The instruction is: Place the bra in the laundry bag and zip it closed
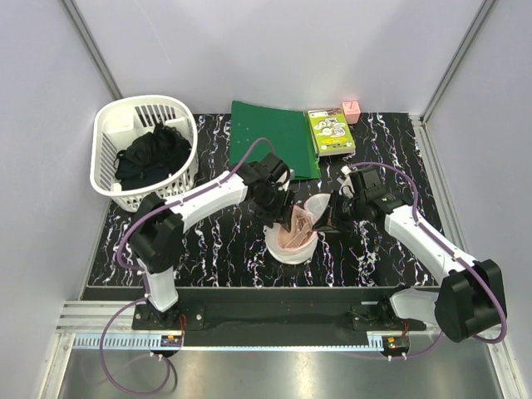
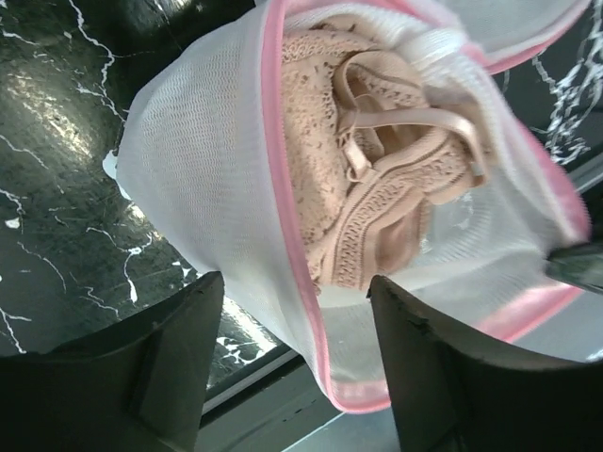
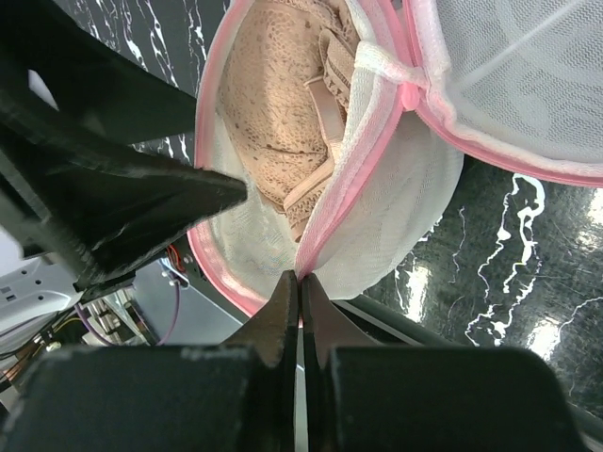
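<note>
The laundry bag (image 1: 288, 249), white mesh with pink trim, lies open at the middle of the table. The peach bra (image 2: 367, 188) is bunched inside it and also shows in the right wrist view as the bra (image 3: 278, 104). My left gripper (image 2: 297, 282) is open, its fingers either side of the bag's pink rim (image 2: 306, 282) and gripping nothing. My right gripper (image 3: 300, 275) is shut on the laundry bag's pink rim. The bag's lid flap (image 3: 509, 85) is folded back. From above, the left gripper (image 1: 281, 212) and right gripper (image 1: 326, 223) flank the bag.
A white slotted basket (image 1: 112, 137) holding black clothes (image 1: 151, 154) stands at the back left. A green folder (image 1: 270, 137), a green booklet (image 1: 331, 131) and a small pink box (image 1: 351, 110) lie along the back. The table's near edge is just below the bag.
</note>
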You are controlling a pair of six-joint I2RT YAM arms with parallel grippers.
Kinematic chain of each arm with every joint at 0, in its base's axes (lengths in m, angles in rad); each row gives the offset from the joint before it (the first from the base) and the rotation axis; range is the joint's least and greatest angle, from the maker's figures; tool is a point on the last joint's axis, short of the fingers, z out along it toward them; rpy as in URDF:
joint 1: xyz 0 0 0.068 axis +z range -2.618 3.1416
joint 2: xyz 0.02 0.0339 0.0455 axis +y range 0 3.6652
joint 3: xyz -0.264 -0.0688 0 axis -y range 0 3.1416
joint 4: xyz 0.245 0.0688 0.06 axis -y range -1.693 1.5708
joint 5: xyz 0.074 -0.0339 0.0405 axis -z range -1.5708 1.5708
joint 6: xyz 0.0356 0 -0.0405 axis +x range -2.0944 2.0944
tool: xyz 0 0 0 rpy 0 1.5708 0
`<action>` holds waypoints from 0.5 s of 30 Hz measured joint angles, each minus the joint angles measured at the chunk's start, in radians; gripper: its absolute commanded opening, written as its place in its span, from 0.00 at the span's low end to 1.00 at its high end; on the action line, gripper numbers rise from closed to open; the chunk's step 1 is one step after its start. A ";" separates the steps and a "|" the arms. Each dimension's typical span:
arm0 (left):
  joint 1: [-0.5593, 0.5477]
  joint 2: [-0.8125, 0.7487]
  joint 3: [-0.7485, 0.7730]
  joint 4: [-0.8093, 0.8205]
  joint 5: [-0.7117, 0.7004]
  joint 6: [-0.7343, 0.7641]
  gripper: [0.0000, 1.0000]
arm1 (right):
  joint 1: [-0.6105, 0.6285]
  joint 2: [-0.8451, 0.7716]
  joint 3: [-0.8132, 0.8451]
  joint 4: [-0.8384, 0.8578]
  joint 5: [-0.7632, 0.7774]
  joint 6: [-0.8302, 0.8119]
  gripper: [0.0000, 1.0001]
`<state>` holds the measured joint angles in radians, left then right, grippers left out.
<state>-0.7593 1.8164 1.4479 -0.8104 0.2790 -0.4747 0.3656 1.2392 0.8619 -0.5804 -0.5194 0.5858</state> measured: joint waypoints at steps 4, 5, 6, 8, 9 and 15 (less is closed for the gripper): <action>0.000 0.041 0.022 -0.029 -0.008 0.037 0.24 | 0.000 0.000 0.000 0.008 -0.001 0.006 0.00; 0.000 0.050 0.030 -0.034 -0.012 0.039 0.17 | 0.000 0.000 0.000 0.007 -0.001 0.006 0.00; 0.001 0.060 0.040 -0.042 -0.026 0.053 0.01 | 0.000 0.000 0.000 0.006 0.001 0.006 0.00; 0.001 0.062 0.054 -0.063 -0.048 0.063 0.00 | 0.000 0.000 0.009 -0.008 0.005 -0.001 0.00; 0.001 0.061 0.064 -0.077 -0.061 0.071 0.00 | 0.000 0.000 0.020 -0.024 0.011 -0.009 0.00; 0.001 -0.030 0.119 -0.140 -0.172 0.075 0.00 | 0.002 -0.002 0.196 -0.209 0.092 -0.083 0.00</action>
<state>-0.7582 1.7866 1.5673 -0.9501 0.1070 -0.3996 0.3676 1.2373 1.0576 -0.7891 -0.4271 0.5026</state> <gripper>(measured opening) 0.013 0.012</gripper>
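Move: The left part of the laundry bag's pink rim runs between the left hand's open fingers, about 1 cm ahead, 1 cm left and 1 cm below. The bra lies in the bag some 3 cm right, 2 cm back and 5 cm below that hand; the bag's round lid is about 5 cm ahead, 8 cm right and 6 cm lower. From the right hand, already pinching the rim, that left rim is roughly 7 cm left, 1 cm ahead and 3 cm below. Left fingers pinch the rim, then lift some 4 cm, forward-left; right hand, still pinching, rises about 4 cm. ##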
